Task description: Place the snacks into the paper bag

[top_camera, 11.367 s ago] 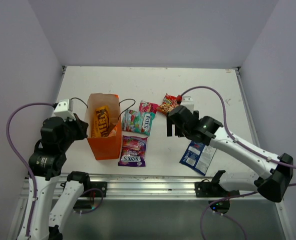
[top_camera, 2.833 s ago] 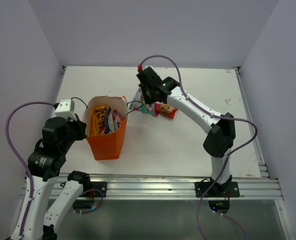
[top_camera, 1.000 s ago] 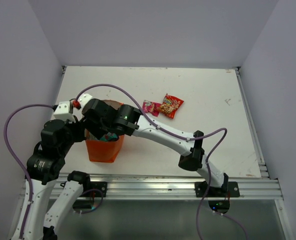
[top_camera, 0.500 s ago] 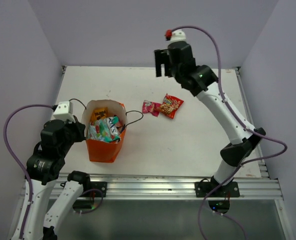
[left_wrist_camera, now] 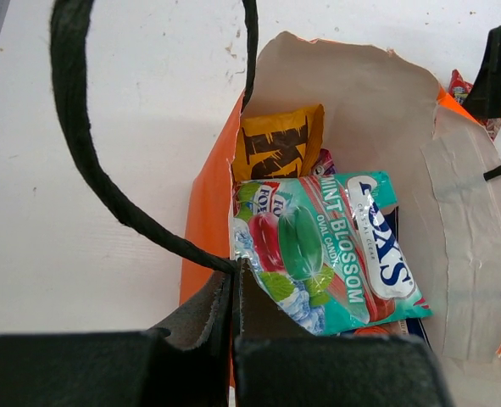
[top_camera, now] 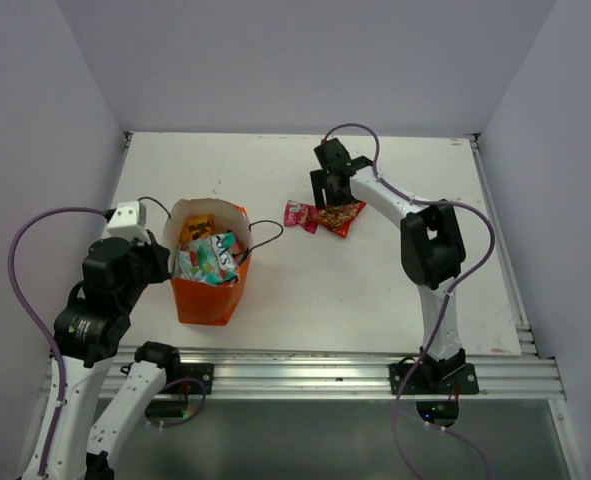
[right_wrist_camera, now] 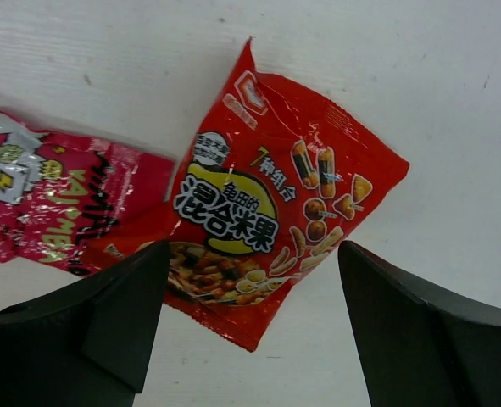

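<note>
The orange paper bag (top_camera: 209, 292) stands upright at the left, and my left gripper (top_camera: 161, 262) is shut on its near-left rim (left_wrist_camera: 225, 246), next to the dark cord handle (left_wrist_camera: 80, 161). Inside the bag, a teal Fox's packet (left_wrist_camera: 326, 254) lies on top, with a yellow packet (left_wrist_camera: 277, 146) behind it. Two snacks lie on the table: a red packet (right_wrist_camera: 271, 203) and a pink packet (right_wrist_camera: 42, 208) touching its left side. My right gripper (right_wrist_camera: 252, 254) hovers open just over the red packet, one finger on each side of its lower end, holding nothing.
The bag's second cord handle (top_camera: 266, 227) loops out on the table toward the pink packet (top_camera: 300, 215). Purple walls close in the white table (top_camera: 395, 280) on three sides. A metal rail (top_camera: 305, 375) runs along the near edge.
The right arm left the bag mouth, rose high at the back, then came down over the red packet with its jaws open. The teal Fox's packet now lies in the bag. The left arm has not moved.
</note>
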Motion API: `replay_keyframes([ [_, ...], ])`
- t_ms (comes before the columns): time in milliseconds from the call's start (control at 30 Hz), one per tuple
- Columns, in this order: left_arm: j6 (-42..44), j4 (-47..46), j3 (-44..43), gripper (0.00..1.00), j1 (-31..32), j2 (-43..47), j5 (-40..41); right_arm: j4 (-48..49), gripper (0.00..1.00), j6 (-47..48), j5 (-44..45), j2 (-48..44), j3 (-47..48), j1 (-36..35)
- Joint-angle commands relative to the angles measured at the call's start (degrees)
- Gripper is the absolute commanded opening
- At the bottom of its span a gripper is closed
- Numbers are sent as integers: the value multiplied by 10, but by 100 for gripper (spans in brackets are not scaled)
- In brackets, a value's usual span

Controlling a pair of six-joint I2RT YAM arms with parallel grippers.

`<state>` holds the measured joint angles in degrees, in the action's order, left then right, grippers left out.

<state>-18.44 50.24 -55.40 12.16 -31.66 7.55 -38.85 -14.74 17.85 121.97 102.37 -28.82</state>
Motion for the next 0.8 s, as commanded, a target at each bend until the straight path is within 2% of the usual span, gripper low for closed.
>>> replay_keyframes([
  [0,3,-28,-3,0,3,-2,7,37,84,-19,-10,-19,-19,15],
  [67,4,-29,-3,0,3,-4,7,42,84,-20,-25,-3,-39,19],
  [167,8,-30,-5,0,3,-9,7,43,69,-21,-53,19,-51,23],
  [200,9,-30,-5,0,3,-9,7,41,47,-22,-55,20,-52,24],
  [233,8,-30,-5,0,3,-9,7,42,34,-22,-58,20,-57,24],
  [267,9,-31,-6,0,3,-9,6,43,4,-22,-62,15,-59,24],
  [300,9,-31,-5,0,3,-9,6,42,0,-21,-64,13,-60,24],
  [500,6,-34,-2,0,3,-7,2,22,0,-6,-65,-80,-31,17],
  [600,4,-35,-2,0,3,-7,-1,-10,0,-2,-88,-131,28,-5],
  [700,2,-36,-2,0,3,-6,-3,-67,0,15,-91,-140,176,-60],
  [767,1,-37,-2,0,3,-7,-4,-101,0,22,-97,-133,239,-113],
])
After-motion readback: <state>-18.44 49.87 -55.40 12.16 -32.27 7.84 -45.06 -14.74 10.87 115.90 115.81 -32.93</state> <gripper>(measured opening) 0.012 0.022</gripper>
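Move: Just beneath the open right fingers lies the red snack bag, its middle about 4 cm down, 1 cm farther out and 1 cm right. The pink snack lies some 7 cm left of that hand, level fore and aft, with the paper bag roughly 28 cm left and 24 cm nearer, standing taller. From the left hand, the red snack bag is around 27 cm ahead, 37 cm right and 22 cm lower. Sinking about 3.5 cm with a slight shift right, the right hand straddles the red snack bag and shuts its fingers, pinching it into a fold below its middle. It then lifts, slowly at first and fast at the end, some 15 cm off its lowest point, swinging 7 cm left towards the paper bag as its left side rolls up. ##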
